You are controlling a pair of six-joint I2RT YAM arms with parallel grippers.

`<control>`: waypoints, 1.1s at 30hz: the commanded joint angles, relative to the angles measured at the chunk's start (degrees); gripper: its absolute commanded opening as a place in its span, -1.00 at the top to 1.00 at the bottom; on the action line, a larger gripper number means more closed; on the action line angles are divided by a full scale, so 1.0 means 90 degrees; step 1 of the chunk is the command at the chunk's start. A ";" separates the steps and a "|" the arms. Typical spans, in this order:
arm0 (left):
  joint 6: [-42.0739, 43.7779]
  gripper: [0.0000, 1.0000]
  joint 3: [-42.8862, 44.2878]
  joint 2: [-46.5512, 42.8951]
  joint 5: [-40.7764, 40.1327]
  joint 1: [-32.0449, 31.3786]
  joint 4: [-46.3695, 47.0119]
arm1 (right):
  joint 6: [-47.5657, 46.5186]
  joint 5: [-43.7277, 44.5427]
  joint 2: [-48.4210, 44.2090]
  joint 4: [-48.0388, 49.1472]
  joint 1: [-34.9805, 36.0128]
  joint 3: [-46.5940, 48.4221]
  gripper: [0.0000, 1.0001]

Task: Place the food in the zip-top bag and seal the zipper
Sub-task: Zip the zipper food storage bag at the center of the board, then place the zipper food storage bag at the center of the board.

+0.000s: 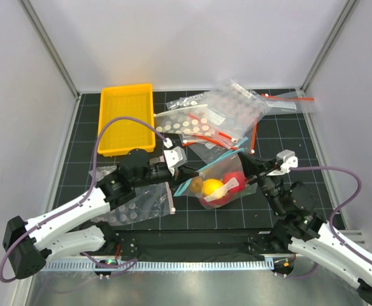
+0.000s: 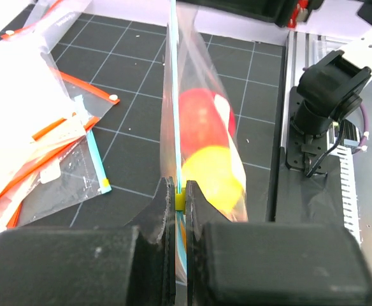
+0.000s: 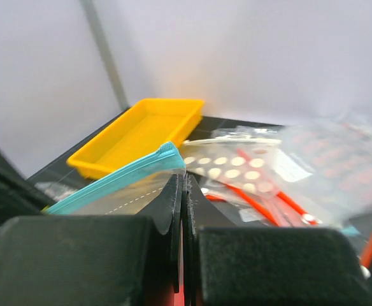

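The zip-top bag [image 1: 206,172] hangs a little above the table between my two grippers. Through its clear plastic I see food: a yellow lemon [image 1: 212,187] and red fruit [image 1: 234,181]. In the left wrist view the lemon [image 2: 213,175] lies below a red ball [image 2: 202,118]. My left gripper [image 2: 180,199] is shut on the light-blue zipper [image 2: 172,95] at its small yellow slider. My right gripper [image 3: 185,182] is shut on the bag's corner just under the zipper's [image 3: 119,178] end. In the top view the left gripper [image 1: 185,171] holds the zipper partway along and the right gripper [image 1: 250,167] holds one end.
A yellow tray [image 1: 127,118] stands at the back left. A heap of other plastic bags [image 1: 224,115] with red-orange strips and white dots lies behind the held bag. One more clear bag [image 1: 138,207] lies under the left arm.
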 commanded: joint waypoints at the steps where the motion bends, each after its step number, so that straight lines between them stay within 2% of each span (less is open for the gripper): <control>1: -0.0020 0.99 0.0281 -0.0046 -0.0119 0.0045 -0.0437 | -0.0250 0.2437 -0.0238 0.0523 -0.0130 0.0220 0.98; 8: -0.0187 1.00 0.0456 0.0051 -0.0451 0.0035 -0.0906 | -0.0221 0.4383 -0.0579 0.0561 -0.0130 0.0084 0.98; 17: -0.0226 0.99 0.0593 0.0169 -0.0929 0.0045 -0.1257 | -0.0357 0.5480 -0.1019 0.1157 -0.0140 -0.0259 0.98; 20: -0.0235 0.99 0.0632 0.0198 -0.0901 0.0044 -0.1287 | -0.0348 0.4954 -0.0952 0.1118 -0.0130 -0.0239 0.98; 23: -0.0264 0.54 0.0613 0.0149 -0.0862 0.0035 -0.1239 | -0.0357 0.3793 -0.0689 0.0874 -0.0130 -0.0026 0.98; 24: -0.0265 0.26 0.0584 0.0110 -0.0823 0.0025 -0.1161 | -0.0358 0.3229 -0.0591 0.0806 -0.0130 0.0043 0.98; 27: -0.0226 -0.14 0.0399 -0.0075 -0.0793 -0.0014 -0.0820 | -0.0387 0.2211 -0.0259 0.0669 -0.0130 0.0210 0.98; 28: -0.0187 -0.20 0.0350 -0.0105 -0.0754 -0.0033 -0.0741 | -0.0406 0.1628 -0.0190 0.0678 -0.0140 0.0249 0.98; 30: -0.0099 -0.28 0.0281 -0.0134 -0.0735 -0.0053 -0.0595 | -0.0445 0.1292 -0.0014 0.0630 -0.0121 0.0327 0.98; 33: -0.0079 -0.29 0.0494 0.0158 -0.0579 -0.0053 -0.0379 | -0.0445 0.0822 0.0084 0.0600 -0.0130 0.0386 0.98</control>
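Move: The left fingers already pinch the yellow slider; the zip's unclosed left end lies about 7 cm left and 6 cm back of them. The lemon hangs some 5 cm right, 4 cm back and 8 cm below the left hand, the red food 12 cm right and 3 cm back. The right hand holds the zip's other end, with the slider about 15 cm left, 7 cm back and slightly lower. Right hand pulls the zip end 10 cm right, then returns about 5; left fingers open, freeing the slider. ##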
